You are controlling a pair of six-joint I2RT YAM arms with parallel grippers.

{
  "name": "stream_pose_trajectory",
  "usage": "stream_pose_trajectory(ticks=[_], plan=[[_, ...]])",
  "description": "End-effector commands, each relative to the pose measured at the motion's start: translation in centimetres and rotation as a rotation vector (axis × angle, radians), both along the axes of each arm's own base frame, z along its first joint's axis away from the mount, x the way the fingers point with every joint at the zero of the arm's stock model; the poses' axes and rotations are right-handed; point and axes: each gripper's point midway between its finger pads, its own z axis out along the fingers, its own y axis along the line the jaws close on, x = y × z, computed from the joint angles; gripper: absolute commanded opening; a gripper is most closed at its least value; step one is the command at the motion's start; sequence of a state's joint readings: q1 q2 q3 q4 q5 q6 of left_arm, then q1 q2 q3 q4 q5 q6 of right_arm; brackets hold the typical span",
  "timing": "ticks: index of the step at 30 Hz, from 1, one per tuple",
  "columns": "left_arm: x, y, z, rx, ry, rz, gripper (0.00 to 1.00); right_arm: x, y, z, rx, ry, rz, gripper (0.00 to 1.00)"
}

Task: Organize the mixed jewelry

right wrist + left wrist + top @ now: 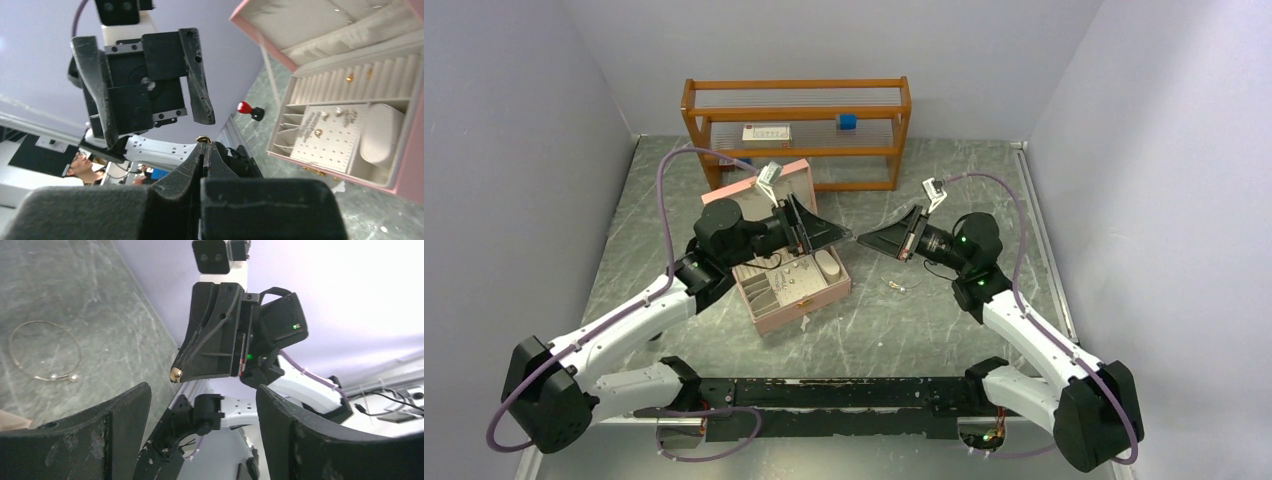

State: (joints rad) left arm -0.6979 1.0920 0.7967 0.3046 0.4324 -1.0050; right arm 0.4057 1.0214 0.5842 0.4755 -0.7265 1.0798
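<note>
My right gripper [204,144] is shut on a tiny gold piece of jewelry [202,139], which pokes out at its tip. In the left wrist view that gold piece [175,374] glints at the tip of the right gripper [180,371]. My left gripper [202,390] faces it tip to tip, open and empty, a short gap away. From above, the left gripper [839,236] and the right gripper [862,240] meet just right of the open pink jewelry box [799,310]. Several small gold and silver pieces [318,132] sit on its white insert. A thin gold bracelet [45,352] lies on the table.
A wooden shelf [794,152] stands at the back with a white box [766,132] and a blue block [847,121]. A small red-capped black cylinder [246,107] stands on the table beyond the box. The box lid [300,20] leans open.
</note>
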Motion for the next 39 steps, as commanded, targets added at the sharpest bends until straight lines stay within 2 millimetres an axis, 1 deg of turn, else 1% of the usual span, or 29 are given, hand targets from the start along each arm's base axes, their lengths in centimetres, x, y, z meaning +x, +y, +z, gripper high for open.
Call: stream_pose_trajectory(ticks=[1,3,4,7,8,9,11,13,17,20,23,26,30,33,36,39], plan=[[-1.9,-0.8,4.2,-0.137,-0.063,-0.113,0.77,-1.9,0.4,3.4,0.139,-0.046,0.074,0.0],[-2.0,-1.1,4.5,-0.141,-0.078,-0.134,0.75,-2.3,0.4,4.1,0.186,-0.038,0.088,0.0],[-2.1,-1.2,4.7,-0.14,-0.086,-0.142,0.73,-2.4,0.5,4.1,0.198,-0.024,0.089,0.0],[-2.5,-1.6,4.9,-0.152,-0.1,-0.191,0.65,-2.5,0.5,4.7,0.223,-0.031,0.095,0.0],[-2.6,-1.8,4.7,-0.148,-0.097,-0.211,0.63,-2.5,0.5,4.8,0.224,-0.029,0.093,0.0],[-2.6,-2.1,4.4,-0.137,-0.095,-0.226,0.57,-2.5,0.5,4.9,0.226,-0.029,0.092,0.0],[-2.5,-2.5,3.7,-0.1,-0.083,-0.247,0.5,-2.4,0.4,5.1,0.231,-0.03,0.086,0.0],[-2.4,-2.7,3.6,-0.078,-0.093,-0.255,0.48,-2.4,0.4,5.1,0.236,-0.028,0.081,0.0],[-2.2,-2.8,3.9,-0.069,-0.105,-0.254,0.46,-2.4,0.4,4.9,0.239,-0.026,0.079,0.0],[-2.3,-2.9,4.2,-0.097,-0.096,-0.264,0.42,-2.4,0.4,4.9,0.236,-0.024,0.077,0.0],[-2.2,-2.9,3.9,-0.099,-0.093,-0.261,0.39,-2.3,0.4,4.8,0.236,-0.022,0.075,0.0],[-2.0,-2.8,4.0,-0.095,-0.1,-0.239,0.33,-2.3,0.4,4.7,0.234,-0.018,0.074,0.0],[-1.7,-2.6,4.4,-0.106,-0.113,-0.209,0.29,-2.3,0.4,4.6,0.236,-0.015,0.075,0.0],[-1.7,-2.6,4.7,-0.119,-0.119,-0.21,0.22,-2.3,0.4,4.6,0.236,-0.015,0.075,0.0],[-1.7,-2.6,4.5,-0.113,-0.118,-0.211,0.1,-2.1,0.4,4.5,0.229,-0.014,0.071,0.0],[-1.6,-2.5,4.2,-0.099,-0.12,-0.199,0.05,-2.1,0.4,4.4,0.226,-0.012,0.067,0.0]])
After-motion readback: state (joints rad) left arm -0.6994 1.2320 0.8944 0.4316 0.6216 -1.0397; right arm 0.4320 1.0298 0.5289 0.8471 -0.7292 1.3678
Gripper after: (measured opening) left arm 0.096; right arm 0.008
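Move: A small gold ring sits in the right gripper's fingertips, roughly 4 cm to the right of the open left hand, 3 cm lower and 1 cm farther forward. Seen from the right hand, the ring is about 1 cm to the left and otherwise level. The open jewelry box's tray lies some 5 cm ahead and 11 cm left of the left hand, 27 cm below. The bracelet is about 5 cm ahead and 14 cm right of the left hand, 30 cm down on the table. The gold ring, still pinched in the shut right fingers, is carried up about 5 cm and slightly back as that hand tips its fingers upward. The left hand rises a little and moves about 3 cm right to meet it, turning some 10 degrees clockwise, then holds place while its wide-open fingers close slowly around the ring to pinch it between both grippers. ##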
